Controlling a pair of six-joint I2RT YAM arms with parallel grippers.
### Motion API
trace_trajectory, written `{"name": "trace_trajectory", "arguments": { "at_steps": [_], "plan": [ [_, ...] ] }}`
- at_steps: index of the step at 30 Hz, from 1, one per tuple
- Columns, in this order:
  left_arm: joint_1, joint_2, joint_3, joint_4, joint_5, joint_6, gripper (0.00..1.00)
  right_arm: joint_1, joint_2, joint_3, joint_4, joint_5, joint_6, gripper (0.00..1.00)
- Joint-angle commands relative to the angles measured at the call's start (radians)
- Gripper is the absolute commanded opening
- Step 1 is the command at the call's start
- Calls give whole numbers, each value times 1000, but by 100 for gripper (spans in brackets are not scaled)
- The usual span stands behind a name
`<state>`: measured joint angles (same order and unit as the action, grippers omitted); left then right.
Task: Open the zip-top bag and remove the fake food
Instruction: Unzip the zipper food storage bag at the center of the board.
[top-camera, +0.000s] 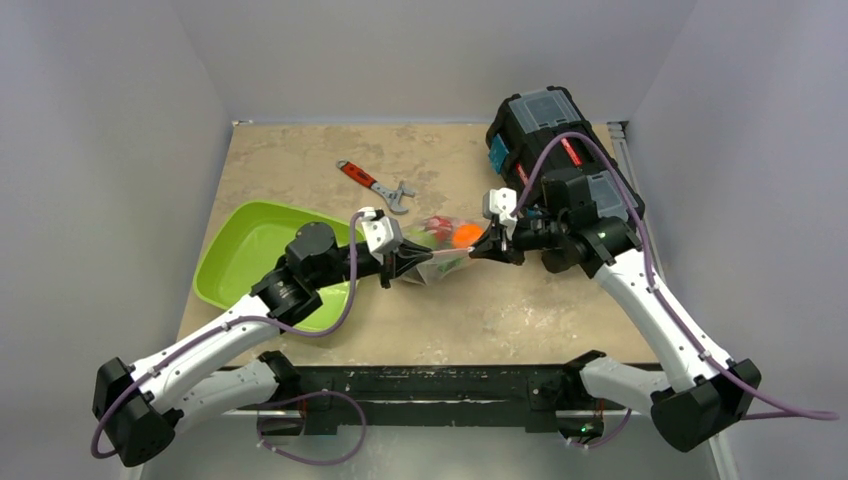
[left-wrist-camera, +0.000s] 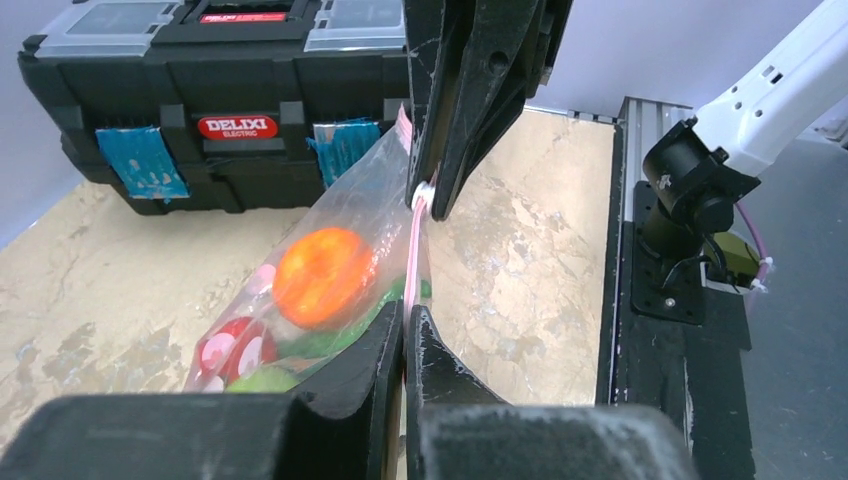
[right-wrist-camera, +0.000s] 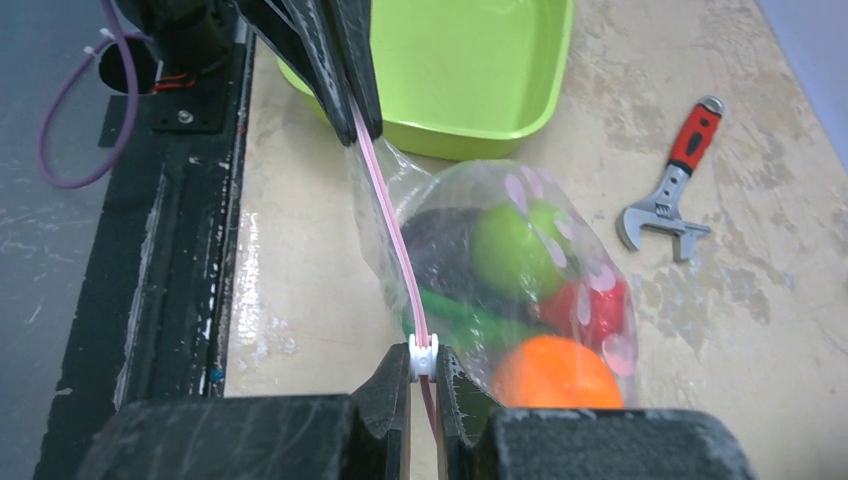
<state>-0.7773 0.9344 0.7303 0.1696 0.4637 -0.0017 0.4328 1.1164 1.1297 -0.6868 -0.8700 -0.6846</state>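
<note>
The zip-top bag (top-camera: 447, 252) hangs stretched between my two grippers, just above the table. Its pink zip strip (right-wrist-camera: 392, 230) runs taut from one gripper to the other. My left gripper (left-wrist-camera: 407, 312) is shut on the strip's near end. My right gripper (right-wrist-camera: 423, 356) is shut on the white slider (right-wrist-camera: 423, 358) at the other end. The fake food lies inside the bag: an orange fruit (left-wrist-camera: 324, 276), a green ball (right-wrist-camera: 510, 250), a red spotted piece (right-wrist-camera: 592, 310), green pods (right-wrist-camera: 455, 318) and a dark eggplant (right-wrist-camera: 438, 240). In the top view the left gripper (top-camera: 412, 263) and the right gripper (top-camera: 488, 246) face each other.
A green tray (top-camera: 245, 262) lies left of the bag, under the left arm. A red-handled wrench (top-camera: 377, 184) lies behind the bag. A black toolbox (top-camera: 560, 150) stands at the back right, close behind the right wrist. The black base rail (top-camera: 420, 385) runs along the near edge.
</note>
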Motion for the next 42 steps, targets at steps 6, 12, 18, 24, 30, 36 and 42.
{"name": "trace_trajectory", "arguments": {
  "at_steps": [6,12,18,24,30,36,42],
  "plan": [
    [6,-68,-19,-30,-57,50,0,-85,-55,-29,-17,92,-54,0],
    [6,-98,-31,-50,-75,63,0,-107,-63,-27,-27,107,-73,0],
    [6,-110,-34,-65,-84,70,0,-117,-63,-15,-45,142,-96,0],
    [7,-123,-35,-76,-98,78,0,-124,-58,-3,-68,189,-131,0],
    [7,-135,-41,-73,-107,82,0,-140,-40,34,-134,219,-202,0],
    [8,-141,-47,-68,-111,85,0,-182,-17,66,-211,240,-275,0],
    [11,-145,-51,-68,-116,87,0,-240,-6,81,-258,247,-339,0]
  ]
}}
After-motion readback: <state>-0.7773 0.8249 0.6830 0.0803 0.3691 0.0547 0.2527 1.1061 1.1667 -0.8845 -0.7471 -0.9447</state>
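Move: The right fingers already pinch the white zip slider, and the zip's right-hand end lies roughly 7 cm to their right and 3 cm ahead. The orange food in the bag is about 7 cm ahead and 9 cm below, the red dotted one some 9 cm ahead and 5 cm left at similar depth; the toolbox is around 22 cm ahead and 20 cm right, somewhat lower. From the left hand, which holds the zip strip, the slider is about 8 cm right, nearly level. Keeping its pinch on the slider, the right hand draws it along the zip to the right, away from the left hand, about 7 cm with some 3 cm forward, its fingers dipping about 10 degrees and swinging slightly clockwise. The left hand, still shut on the strip, pulls back against it, easing 2.5 cm left. ##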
